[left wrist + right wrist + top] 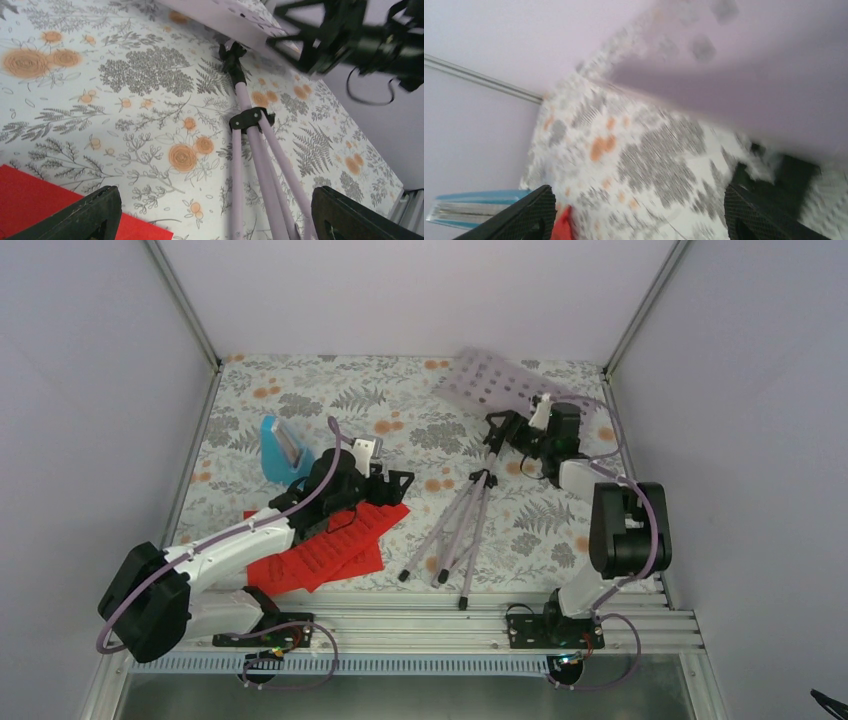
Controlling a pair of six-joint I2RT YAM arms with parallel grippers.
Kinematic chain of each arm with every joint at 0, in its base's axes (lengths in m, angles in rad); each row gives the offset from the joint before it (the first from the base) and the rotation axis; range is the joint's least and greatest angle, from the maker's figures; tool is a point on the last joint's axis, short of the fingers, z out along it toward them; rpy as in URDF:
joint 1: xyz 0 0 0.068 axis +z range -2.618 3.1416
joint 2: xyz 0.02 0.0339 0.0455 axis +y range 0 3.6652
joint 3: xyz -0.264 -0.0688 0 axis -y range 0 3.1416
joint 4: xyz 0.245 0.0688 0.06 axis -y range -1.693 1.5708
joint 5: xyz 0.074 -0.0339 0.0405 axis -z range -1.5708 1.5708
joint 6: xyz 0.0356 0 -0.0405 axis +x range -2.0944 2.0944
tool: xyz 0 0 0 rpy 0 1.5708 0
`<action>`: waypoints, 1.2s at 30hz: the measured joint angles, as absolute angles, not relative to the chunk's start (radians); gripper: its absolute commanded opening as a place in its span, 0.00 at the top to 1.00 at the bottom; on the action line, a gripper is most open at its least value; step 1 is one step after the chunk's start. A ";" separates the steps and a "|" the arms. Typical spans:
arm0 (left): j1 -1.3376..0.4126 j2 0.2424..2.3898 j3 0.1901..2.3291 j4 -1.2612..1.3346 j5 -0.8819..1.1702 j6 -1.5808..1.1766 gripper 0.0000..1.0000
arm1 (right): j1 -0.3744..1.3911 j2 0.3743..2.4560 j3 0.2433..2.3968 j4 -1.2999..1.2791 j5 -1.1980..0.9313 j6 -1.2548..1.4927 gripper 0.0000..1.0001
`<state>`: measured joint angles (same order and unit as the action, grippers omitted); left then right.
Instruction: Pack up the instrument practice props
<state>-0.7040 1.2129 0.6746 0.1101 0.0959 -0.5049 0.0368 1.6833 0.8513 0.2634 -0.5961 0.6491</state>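
Note:
The pale lilac music stand lies tipped on the table, its perforated desk [483,379] at the back and its folded legs [458,532] pointing to the near edge. Red sheet-music pages [330,543] lie fanned out left of the legs. The light-blue metronome [279,448] stands behind them. My left gripper [393,481] hovers open over the pages' far right end; its wrist view shows the stand legs [260,165] and a red corner [30,200] below empty jaws. My right gripper [500,430] is open beside the stand's neck, under the desk [749,75].
A flowered cloth [400,405] covers the table. Lilac walls close in the left, back and right. A metal rail [450,625] with both arm bases runs along the near edge. The right wrist view is blurred and shows the metronome [474,207] far left.

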 measured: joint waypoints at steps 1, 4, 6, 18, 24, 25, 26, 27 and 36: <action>-0.704 1.210 0.673 0.096 0.102 -0.504 0.06 | 0.032 1.660 0.859 0.295 -0.597 0.645 0.20; -0.704 1.202 0.669 0.070 0.115 -0.501 0.05 | 0.025 1.611 0.881 0.336 -0.595 0.636 0.19; -0.704 1.201 0.664 0.065 0.128 -0.497 0.05 | 0.024 1.586 0.891 0.337 -0.588 0.628 0.19; -0.721 1.197 0.620 0.009 0.247 -0.479 0.25 | 0.017 1.327 0.824 0.133 -0.531 0.577 0.28; -0.803 1.202 0.581 -0.002 0.325 -0.506 0.32 | 0.017 1.162 0.660 0.054 -0.591 0.615 0.40; -0.812 1.206 0.570 -0.004 0.336 -0.513 0.32 | 0.017 1.141 0.620 0.041 -0.607 0.627 0.42; -0.818 1.211 0.562 -0.009 0.346 -0.518 0.32 | 0.019 1.120 0.569 0.026 -0.630 0.646 0.42; -0.822 1.216 0.553 -0.014 0.356 -0.525 0.32 | 0.021 1.106 0.530 0.012 -0.648 0.660 0.43; -0.872 1.337 0.542 0.010 0.453 -0.562 0.39 | 0.097 0.949 0.295 -0.123 -0.725 0.763 0.46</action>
<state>-0.8722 1.3369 0.5419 0.0105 0.4530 -0.5625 0.0975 0.9489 0.2947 -0.1234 -0.7254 0.7631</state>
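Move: The folded stand's legs are the target for both empty hands: the bundle near the feet is about 13 cm back, 10 cm right and 15 cm below my left hand. From my right hand, mid-leg is some 19 cm back, 5 cm left and 9 cm down, with the black collar roughly 11 cm back, 3 cm left. The perforated panel lies about 8 cm ahead of that hand and 4 cm right; the red sheets are some 10 cm back and 16 cm left of my left hand. I lift my right hand about 10 cm away from the stand's top end, then sweep it back and down to the right side of the legs, ending some 21 cm back, its fingers first tipping up, then down. My left hand sinks and draws back towards the foot ends, edging right, while turning clockwise and tipping down about 25 degrees each. Both grippers narrow partway but stay open. ##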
